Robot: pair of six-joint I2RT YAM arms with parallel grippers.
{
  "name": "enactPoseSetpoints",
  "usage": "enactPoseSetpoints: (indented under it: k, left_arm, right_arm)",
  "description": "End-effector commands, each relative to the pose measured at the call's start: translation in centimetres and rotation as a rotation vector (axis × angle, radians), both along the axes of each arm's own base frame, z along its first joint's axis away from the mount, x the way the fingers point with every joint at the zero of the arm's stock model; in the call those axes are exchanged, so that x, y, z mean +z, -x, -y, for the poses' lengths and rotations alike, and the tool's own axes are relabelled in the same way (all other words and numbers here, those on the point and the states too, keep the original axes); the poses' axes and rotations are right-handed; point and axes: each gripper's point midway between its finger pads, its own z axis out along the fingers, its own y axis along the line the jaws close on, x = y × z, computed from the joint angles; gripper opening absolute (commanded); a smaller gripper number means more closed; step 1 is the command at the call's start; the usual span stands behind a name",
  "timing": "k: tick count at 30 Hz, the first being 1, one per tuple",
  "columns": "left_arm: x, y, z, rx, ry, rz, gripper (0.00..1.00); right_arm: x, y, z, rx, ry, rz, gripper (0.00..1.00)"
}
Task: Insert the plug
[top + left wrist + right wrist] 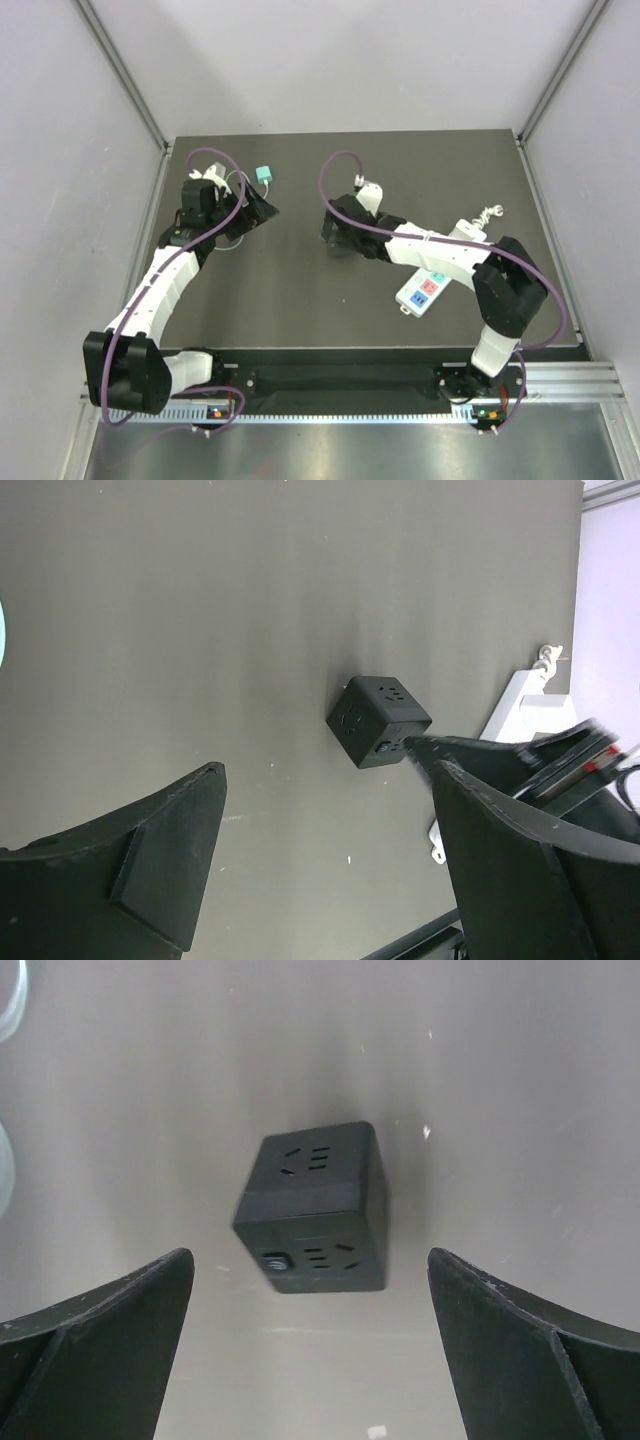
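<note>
The teal plug point(264, 175), on a thin white cable, lies on the dark mat at the back left. It sits just beyond my left gripper point(262, 208), which is open and empty point(325, 780). A black cube socket point(315, 1208) rests on the mat with slotted faces showing on top and on the side towards the right wrist camera. My right gripper point(310, 1260) hangs open above it, one finger on each side and not touching. The left wrist view shows the cube point(378, 720) further off with the right arm's fingers point(500, 765) next to it. From above, the right gripper point(335, 232) mostly hides the cube.
A white power strip point(422, 290) with red and blue sockets lies under the right forearm; its end shows in the left wrist view point(520, 705). A coiled white cable end point(487, 213) lies at the right. Grey walls and aluminium rails point(130, 95) border the mat.
</note>
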Motion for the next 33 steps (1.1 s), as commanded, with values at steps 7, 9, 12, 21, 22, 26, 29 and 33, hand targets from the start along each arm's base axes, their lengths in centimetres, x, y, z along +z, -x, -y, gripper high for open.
enactPoseSetpoints:
  k: [7,9,12,21,22,26,29,33]
  left_arm:
    - [1.8,-0.3,0.0,-0.005,-0.005,0.072,0.88]
    - [1.8,-0.4,0.0,-0.006,-0.004,0.071,0.88]
    - [1.6,-0.4,0.1,-0.01,-0.003,0.063,0.88]
    - [1.7,-0.4,0.0,-0.006,-0.004,0.069,0.88]
    - [1.7,-0.4,0.1,-0.005,-0.003,0.065,0.88]
    - [1.7,-0.4,0.1,-0.008,-0.002,0.067,0.88]
    - [1.7,-0.3,0.1,-0.009,-0.001,0.067,0.88]
    - [1.9,-0.4,0.1,-0.007,0.0,0.074,0.88]
  right_arm:
    - [0.5,-0.4,-0.9,0.374,0.215,0.177,1.0]
    - [0.4,-0.4,-1.4,0.384,0.229,0.183,1.0]
    - [-0.3,-0.8,-1.6,0.366,0.254,0.162,1.0]
    - [-1.7,-1.2,-2.9,0.257,0.272,0.163,0.96]
    - [-1.9,-1.3,-3.1,0.25,0.278,0.165,0.96]
    - [-2.5,-1.3,-2.6,0.219,0.321,0.157,0.88]
    - [-2.8,-1.3,-2.1,0.2,0.337,0.159,0.67]
    - [-1.7,-1.7,-1.6,0.175,0.351,0.177,0.34]
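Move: The black socket cube sits on the table almost under the right hand's open fingers, roughly 5 cm below, about 1 cm ahead and 1 cm to its left. The power strip's middle lies some 22 cm to the right of the cube and 7 cm nearer the base; the teal charger is about 17 cm left of the cube and 16 cm farther out. From the left hand the cube is about 14 cm to the right, level fore and aft, some 13 cm lower. The black cube gets straddled and pinched: the right hand sinks about 4.5 cm onto it, drifting a little left, while its wrist lowers the left side some 20 degrees and swings counter-clockwise, easing back slightly at the end. The wide-open fingers close to about half, and their pads begin to grip the cube's two sides as the closing effort rises. ##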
